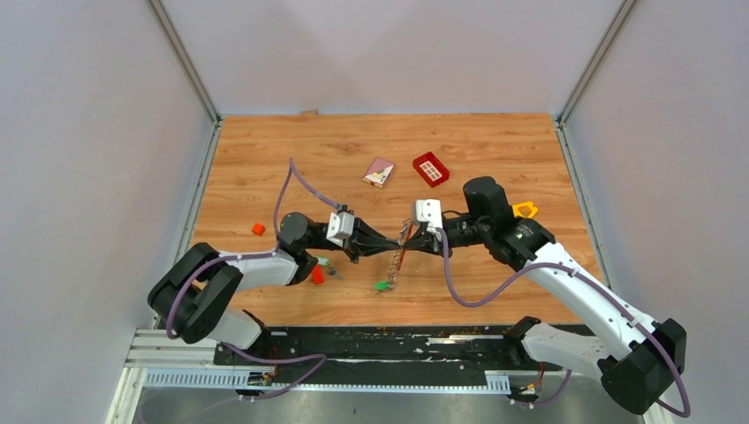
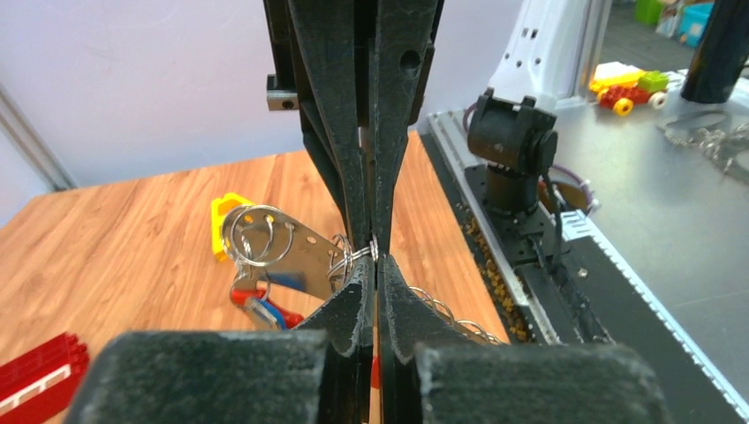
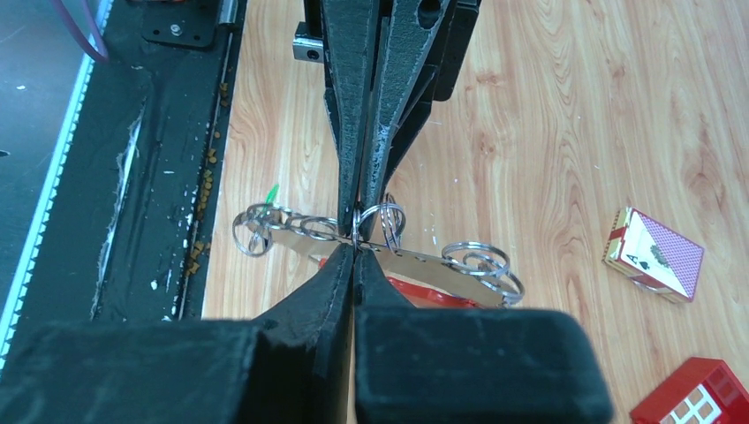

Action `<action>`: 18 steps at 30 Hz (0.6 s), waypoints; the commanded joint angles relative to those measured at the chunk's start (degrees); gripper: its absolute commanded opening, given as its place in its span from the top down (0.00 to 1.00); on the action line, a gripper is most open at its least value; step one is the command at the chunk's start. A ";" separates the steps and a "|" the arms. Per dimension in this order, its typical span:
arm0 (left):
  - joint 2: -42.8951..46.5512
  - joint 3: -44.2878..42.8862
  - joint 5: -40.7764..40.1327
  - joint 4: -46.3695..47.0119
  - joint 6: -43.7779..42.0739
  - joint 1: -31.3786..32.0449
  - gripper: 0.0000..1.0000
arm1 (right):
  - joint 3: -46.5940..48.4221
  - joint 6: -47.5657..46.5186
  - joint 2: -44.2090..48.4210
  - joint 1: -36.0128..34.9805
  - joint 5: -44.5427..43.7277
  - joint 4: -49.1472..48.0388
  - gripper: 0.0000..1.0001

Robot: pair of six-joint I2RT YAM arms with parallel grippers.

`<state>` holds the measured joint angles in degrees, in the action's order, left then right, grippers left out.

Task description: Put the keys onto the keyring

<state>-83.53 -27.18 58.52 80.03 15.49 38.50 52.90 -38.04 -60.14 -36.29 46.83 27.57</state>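
Observation:
The keyring (image 1: 399,256), a grey metal strip hung with wire rings, is held in the air between both grippers. My left gripper (image 1: 386,251) and right gripper (image 1: 413,246) meet tip to tip, both shut on one small ring (image 2: 373,250) of the strip (image 2: 296,252). The right wrist view shows the strip (image 3: 424,261) running crosswise past my right gripper (image 3: 355,254), with the red curved piece (image 3: 433,291) under it. A blue-headed key (image 2: 265,305) hangs at the strip's far end. A green-headed key (image 1: 382,285) hangs at the strip's near end, and another key (image 1: 329,262) lies by the left arm.
A small red block (image 1: 317,275) and an orange cube (image 1: 258,229) lie near the left arm. A card box (image 1: 379,172) and a red gridded tray (image 1: 430,169) sit further back. A yellow triangle frame (image 1: 525,209) is beside the right arm. The black rail (image 1: 371,344) runs along the near edge.

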 commanded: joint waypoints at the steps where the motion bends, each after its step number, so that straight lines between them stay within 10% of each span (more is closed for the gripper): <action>1: 5.80 -3.15 -1.91 -16.57 -13.47 0.22 0.93 | 3.59 -3.45 0.21 -0.34 -2.10 0.39 1.00; 10: 10.72 -16.02 -7.38 -61.56 -40.72 1.38 0.78 | 8.54 -5.49 -3.93 -3.03 -10.08 8.34 1.00; 18: 10.30 -19.58 -9.12 -72.73 -47.28 2.80 0.78 | 11.28 -4.37 -5.81 -3.65 -12.92 10.68 1.00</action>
<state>-73.93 -44.84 51.31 15.44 -25.08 40.82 60.58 -42.52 -65.84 -39.29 34.35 37.71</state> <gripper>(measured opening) 0.226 0.011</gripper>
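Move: The pinched keyring loop sits right between the two closed gripper tips, about 1 cm to the left hand's right and 1 cm to the right hand's left, at their height. From the left hand, the green key hangs some 7 cm back, 3 cm left and 4 cm lower. On the table roughly 20 cm below, the card box lies about 26 cm ahead and 4 cm left, the red brick 27 cm ahead and 9 cm right. Keep the right gripper shut on the keyring loop and carry it about 2 cm forward, easing down near the end as its fingers tip some 10 degrees further down. Meanwhile open the left fingers about a quarter to release the loop, moving that hand about 3.5 cm forward beside the right tips, then slightly down and right, its fingers tipping down roughly 20 degrees. ##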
